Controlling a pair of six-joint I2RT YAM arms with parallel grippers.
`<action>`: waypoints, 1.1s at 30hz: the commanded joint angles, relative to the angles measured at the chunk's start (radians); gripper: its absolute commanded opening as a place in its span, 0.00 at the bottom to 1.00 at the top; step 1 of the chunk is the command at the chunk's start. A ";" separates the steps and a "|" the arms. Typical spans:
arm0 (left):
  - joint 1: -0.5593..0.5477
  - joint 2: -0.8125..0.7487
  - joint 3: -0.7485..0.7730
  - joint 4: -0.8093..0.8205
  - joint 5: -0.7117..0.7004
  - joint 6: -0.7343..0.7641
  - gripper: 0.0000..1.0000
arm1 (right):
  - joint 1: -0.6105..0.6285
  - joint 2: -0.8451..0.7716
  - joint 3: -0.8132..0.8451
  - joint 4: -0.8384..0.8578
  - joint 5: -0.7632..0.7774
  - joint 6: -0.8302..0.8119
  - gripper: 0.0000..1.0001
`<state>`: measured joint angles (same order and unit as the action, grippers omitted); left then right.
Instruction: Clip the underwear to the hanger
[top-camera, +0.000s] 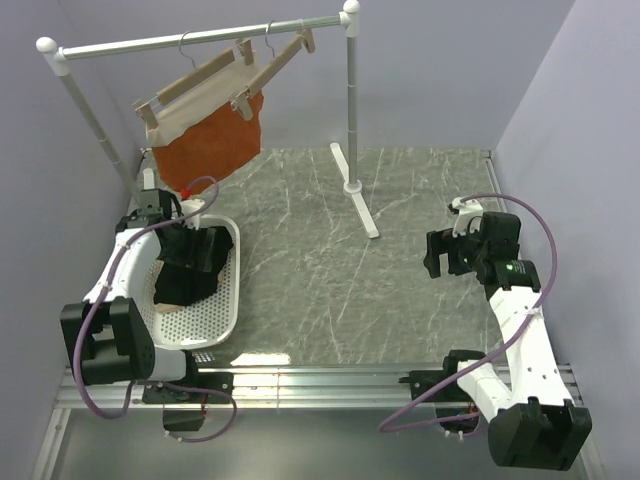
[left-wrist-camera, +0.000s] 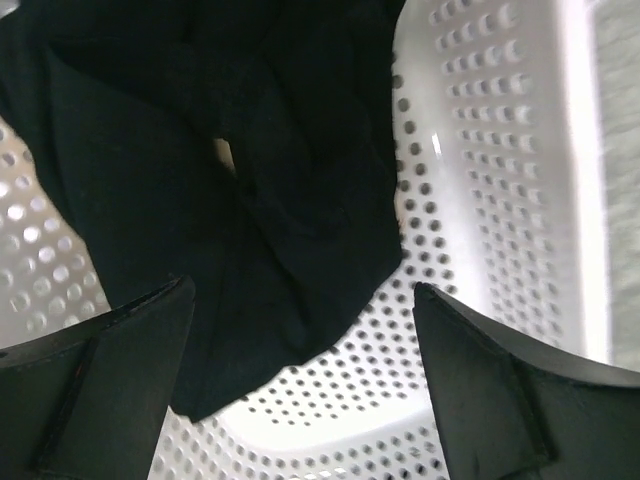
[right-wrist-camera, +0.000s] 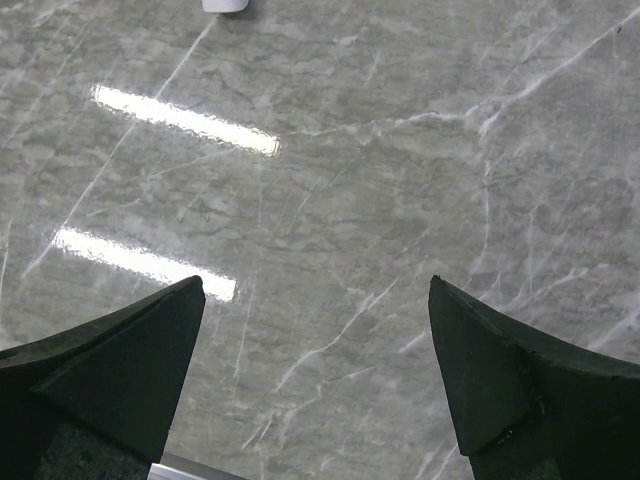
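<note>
The black underwear (top-camera: 190, 275) lies bunched in a white perforated basket (top-camera: 232, 300) at the left of the table, with a bit of tan band showing at its near edge. My left gripper (top-camera: 192, 243) hovers low over it, open. In the left wrist view the dark fabric (left-wrist-camera: 250, 170) fills the upper left and its lower fold reaches between the spread fingers (left-wrist-camera: 110, 370), which grip nothing. The bare wooden hanger (top-camera: 285, 58) hangs by its wire hook from the rail at the back. My right gripper (top-camera: 440, 255) is open over bare table on the right (right-wrist-camera: 315, 290).
A white clothes rack (top-camera: 350, 100) stands at the back, its foot (right-wrist-camera: 225, 5) on the marble table (right-wrist-camera: 350, 150). A second wooden hanger holds a rust-orange garment (top-camera: 205, 150) just above the basket wall (left-wrist-camera: 500, 150).
</note>
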<state>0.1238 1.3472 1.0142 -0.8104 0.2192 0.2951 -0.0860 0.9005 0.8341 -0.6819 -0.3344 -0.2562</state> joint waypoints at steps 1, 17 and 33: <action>-0.035 0.026 -0.041 0.051 -0.046 0.082 0.96 | -0.001 0.012 0.043 0.001 -0.011 -0.014 1.00; -0.098 0.107 -0.036 0.044 -0.093 0.144 0.12 | 0.000 0.038 0.068 0.001 -0.026 -0.014 1.00; -0.360 -0.165 0.568 -0.507 0.308 0.154 0.00 | 0.034 0.057 0.140 -0.008 -0.100 0.009 1.00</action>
<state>-0.1814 1.1637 1.4509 -1.2018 0.3386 0.4580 -0.0612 0.9501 0.9123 -0.6922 -0.3901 -0.2558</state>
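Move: The black underwear lies in the white basket under the left hand, its middle about 8 cm down, roughly level fore and aft and 3 cm to the left. The basket's middle is some 4 cm back, 6 cm left and 8 cm below the hand. The hung orange garment is about 14 cm ahead, 3 cm right and 13 cm up. From the right hand, the underwear lies about 57 cm left, 2 cm ahead and 14 cm down. The left hand sinks about 7.5 cm into the basket, drifting slightly back, with its fingers open until near the bottom, where they shut and pinch the black underwear. Then it lifts the cloth faster and faster, some 23 cm up from the low point, carrying it about 9 cm to the right over the basket's right side and a little back, while the wrist turns roughly 30 degrees clockwise and the fingers keep their hold. ##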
